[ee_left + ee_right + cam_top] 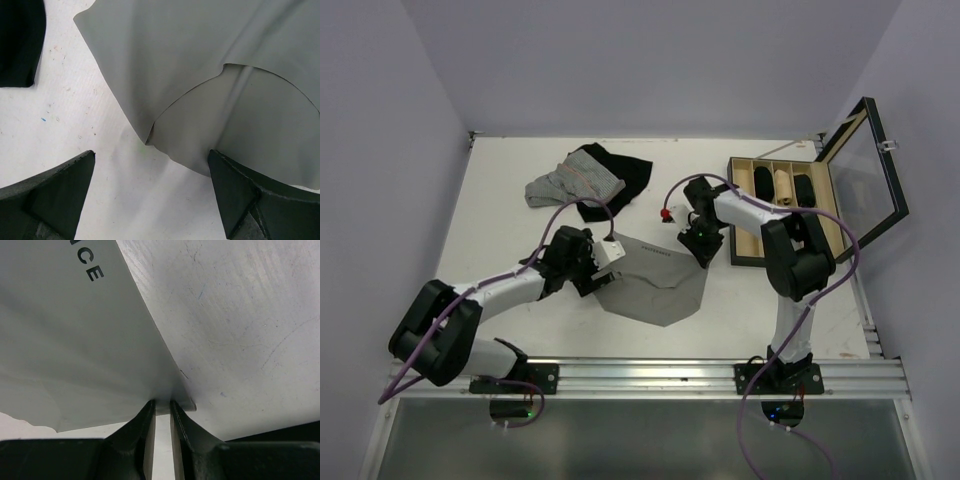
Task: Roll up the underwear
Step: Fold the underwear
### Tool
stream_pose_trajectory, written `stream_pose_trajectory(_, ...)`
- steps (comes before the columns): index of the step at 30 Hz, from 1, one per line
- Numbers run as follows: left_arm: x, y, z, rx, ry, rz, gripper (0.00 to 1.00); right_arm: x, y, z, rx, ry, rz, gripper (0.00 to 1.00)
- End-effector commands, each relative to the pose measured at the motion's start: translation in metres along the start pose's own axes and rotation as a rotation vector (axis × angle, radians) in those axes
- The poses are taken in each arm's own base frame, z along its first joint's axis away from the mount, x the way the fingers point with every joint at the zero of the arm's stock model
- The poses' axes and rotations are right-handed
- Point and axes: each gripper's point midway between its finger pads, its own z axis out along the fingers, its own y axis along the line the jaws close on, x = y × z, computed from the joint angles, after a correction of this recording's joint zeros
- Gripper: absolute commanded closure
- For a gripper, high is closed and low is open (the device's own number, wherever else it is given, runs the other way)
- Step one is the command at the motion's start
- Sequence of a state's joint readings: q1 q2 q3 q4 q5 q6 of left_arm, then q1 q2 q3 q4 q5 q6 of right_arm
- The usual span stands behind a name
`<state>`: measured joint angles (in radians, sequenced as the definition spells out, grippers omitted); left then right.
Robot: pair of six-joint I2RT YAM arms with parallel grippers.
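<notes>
The grey underwear (655, 285) lies spread flat on the white table (500, 210) between the two arms, its lettered waistband toward the back. My right gripper (703, 250) is at its right waistband corner. In the right wrist view the fingertips (162, 407) are slightly apart at that corner of the underwear (75, 350). My left gripper (608, 256) hovers at the cloth's left side. Its jaws (152, 190) stand wide open over bare table, just short of a leg-hole edge of the underwear (200, 75), holding nothing.
A grey-and-white striped garment (570, 183) and a black garment (625, 172) lie at the back of the table; the black garment (20, 45) shows in the left wrist view's top-left corner. A compartmented box (785, 205) with its lid (865, 165) raised stands at the right.
</notes>
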<state>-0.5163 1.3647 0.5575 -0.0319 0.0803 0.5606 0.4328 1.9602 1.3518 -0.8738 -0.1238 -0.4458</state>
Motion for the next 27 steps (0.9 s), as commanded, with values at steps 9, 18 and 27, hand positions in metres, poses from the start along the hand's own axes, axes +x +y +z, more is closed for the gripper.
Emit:
stream_pose_trajectory(9, -0.038, 0.000, -0.037, 0.061, -0.121, -0.004, 0.00, -0.047, 0.045, -0.067, -0.145, -0.225, 0.006, 0.75)
stream_pose_trajectory(18, -0.104, -0.045, -0.041, 0.165, -0.240, 0.151, 0.00, -0.071, 0.063, -0.036, -0.276, -0.233, 0.054, 0.75)
stream_pose_trajectory(27, -0.135, -0.108, -0.015, 0.219, -0.230, 0.282, 0.00, -0.067, 0.061, 0.003, -0.287, -0.166, 0.096, 0.78)
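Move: The underwear lies spread between the hands. Its middle is about 15 cm to the left hand's right, level with it and just below; its near edge, where that hand heads, is some 10 cm back and 13 cm right. The black cloth lies roughly 30 cm ahead of that hand and 5 cm right. From the right hand, the underwear's middle is about 15 cm left and 5 cm back; the box is some 25 cm right and 17 cm ahead. The right hand's nearly shut fingertips come off the underwear's right edge, arc up and about 8 cm left over the cloth, then sink close to its surface while the hand tilts. The left hand, fingers wide open, leaves the underwear's left edge, drawing back low, hops up, then swings right and back some 12 cm by 8 to sink over the near edge, turning about 25 degrees clockwise. ##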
